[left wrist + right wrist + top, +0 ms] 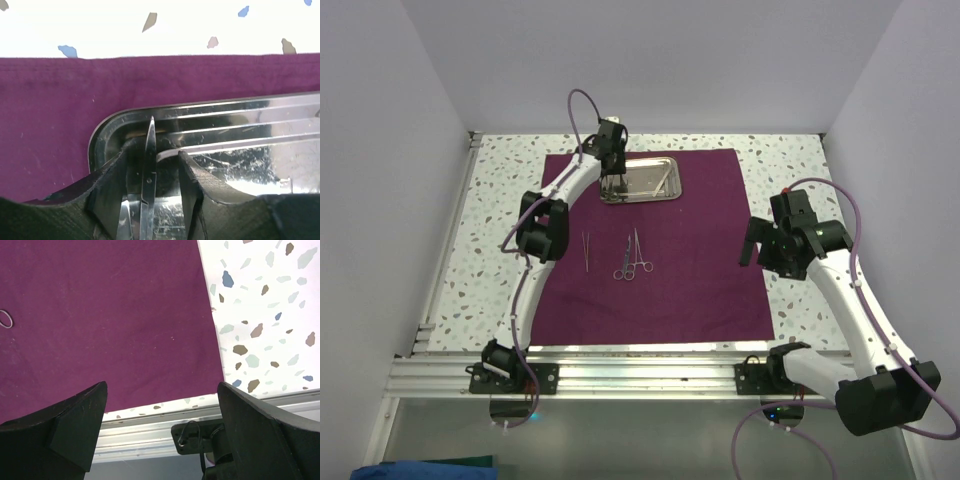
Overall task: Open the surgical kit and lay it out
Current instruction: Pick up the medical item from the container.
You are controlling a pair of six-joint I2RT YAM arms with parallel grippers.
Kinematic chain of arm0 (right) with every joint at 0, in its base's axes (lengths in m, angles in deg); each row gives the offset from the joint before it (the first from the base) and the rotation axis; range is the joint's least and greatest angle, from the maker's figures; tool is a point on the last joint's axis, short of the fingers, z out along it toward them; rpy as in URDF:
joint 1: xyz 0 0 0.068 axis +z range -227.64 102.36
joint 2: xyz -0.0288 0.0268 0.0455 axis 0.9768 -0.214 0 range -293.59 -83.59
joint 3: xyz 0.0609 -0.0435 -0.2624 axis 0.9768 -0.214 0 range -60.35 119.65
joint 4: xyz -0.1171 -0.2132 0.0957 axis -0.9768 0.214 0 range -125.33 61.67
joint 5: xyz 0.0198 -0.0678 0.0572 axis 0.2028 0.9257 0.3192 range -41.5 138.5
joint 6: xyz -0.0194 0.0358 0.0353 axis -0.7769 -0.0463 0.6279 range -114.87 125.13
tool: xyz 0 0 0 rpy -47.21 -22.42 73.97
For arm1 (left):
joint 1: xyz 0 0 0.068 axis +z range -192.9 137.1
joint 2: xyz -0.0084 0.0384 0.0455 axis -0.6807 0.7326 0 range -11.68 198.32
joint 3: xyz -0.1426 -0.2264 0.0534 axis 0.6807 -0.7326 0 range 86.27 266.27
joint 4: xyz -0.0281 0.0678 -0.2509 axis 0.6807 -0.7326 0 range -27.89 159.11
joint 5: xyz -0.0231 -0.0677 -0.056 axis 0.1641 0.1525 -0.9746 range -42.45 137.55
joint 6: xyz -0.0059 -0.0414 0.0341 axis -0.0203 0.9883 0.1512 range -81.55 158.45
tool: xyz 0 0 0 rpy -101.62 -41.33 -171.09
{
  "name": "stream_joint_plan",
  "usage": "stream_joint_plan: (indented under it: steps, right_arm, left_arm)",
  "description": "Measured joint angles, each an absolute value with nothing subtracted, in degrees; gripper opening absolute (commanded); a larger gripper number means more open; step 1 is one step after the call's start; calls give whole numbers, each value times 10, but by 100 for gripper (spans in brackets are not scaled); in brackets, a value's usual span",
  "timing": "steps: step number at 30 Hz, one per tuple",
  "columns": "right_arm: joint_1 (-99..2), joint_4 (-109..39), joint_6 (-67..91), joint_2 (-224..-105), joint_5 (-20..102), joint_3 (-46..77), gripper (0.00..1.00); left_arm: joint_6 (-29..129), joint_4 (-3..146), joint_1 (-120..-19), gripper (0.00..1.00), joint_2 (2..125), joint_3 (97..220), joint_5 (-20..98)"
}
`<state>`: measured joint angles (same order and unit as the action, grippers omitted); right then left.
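Observation:
The plum cloth wrap (pixel 700 260) lies spread flat on the table. The shiny steel tray (pixel 660 163) sits at its far middle. My left gripper (pixel 611 185) reaches down into the tray's left end. In the left wrist view, its fingers (pixel 107 190) stand apart on either side of a pair of thin scissors (pixel 148 170) in the tray (pixel 240 120), with a gap on each side. Tweezers (pixel 586 250) and two ring-handled instruments (pixel 623 258) lie on the cloth's middle. My right gripper (pixel 760 255) hovers wide open over the cloth's right edge (pixel 100 315), holding nothing.
The speckled tabletop (pixel 260 315) shows to the right of the cloth. An aluminium rail (pixel 150 435) runs along the near edge, carrying the arm bases (pixel 510 375). White walls close in the table on the left, right and back.

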<state>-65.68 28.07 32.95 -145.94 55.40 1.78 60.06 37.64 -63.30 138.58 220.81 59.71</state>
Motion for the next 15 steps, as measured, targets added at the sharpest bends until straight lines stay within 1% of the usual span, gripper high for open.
stream_joint_plan:
  steps: [2, 5, 6, 8, 9, 12, 14, 15]
  right_arm:
    - [-657, 280, 329, -1466, 554, 18, 96]
    - [-657, 279, 329, -1475, 554, 18, 96]
    - [-657, 279, 329, -1478, 554, 18, 96]
    - [-657, 276, 329, -1483, 554, 18, 96]
    - [-657, 276, 329, -1485, 554, 18, 96]
    - [-657, 272, 329, -1492, 554, 19, 96]
    - [-657, 269, 329, -1495, 554, 19, 96]
    - [-657, 268, 329, -1496, 554, 19, 96]
  left_arm:
    - [600, 382, -629, 46, 1390, 2212, 597]
    - [599, 385, -626, 40, 1395, 2219, 597]
    - [599, 385, -625, 34, 1396, 2220, 598]
    - [597, 385, -624, 26, 1400, 2224, 602]
    - [594, 384, -623, 18, 1401, 2225, 604]
    - [589, 384, -620, 9, 1402, 2226, 608]
    - [589, 383, -619, 6, 1402, 2226, 607]
    - [589, 383, -619, 0, 1402, 2226, 608]
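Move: The slim, pointed medical item lies fore-and-aft in the tray's left part, its blade already between the open left fingers; its middle is about 3 cm back and 1 cm left of the hand, roughly 1 cm below. The tray's centre is some 2 cm back and 6 cm right; the slim white instrument in it is about 3 cm back and 12 cm right. From the right hand, the item lies some 34 cm ahead, 32 cm left and 15 cm lower. The pointed item's blade is pinched between the left fingertips, which close from about half open to nearly shut around it. Meanwhile the left hand edges about 1.5 cm left, towards the tray's left rim, and 1 cm forward along the blade, staying almost level and hardly turning. ##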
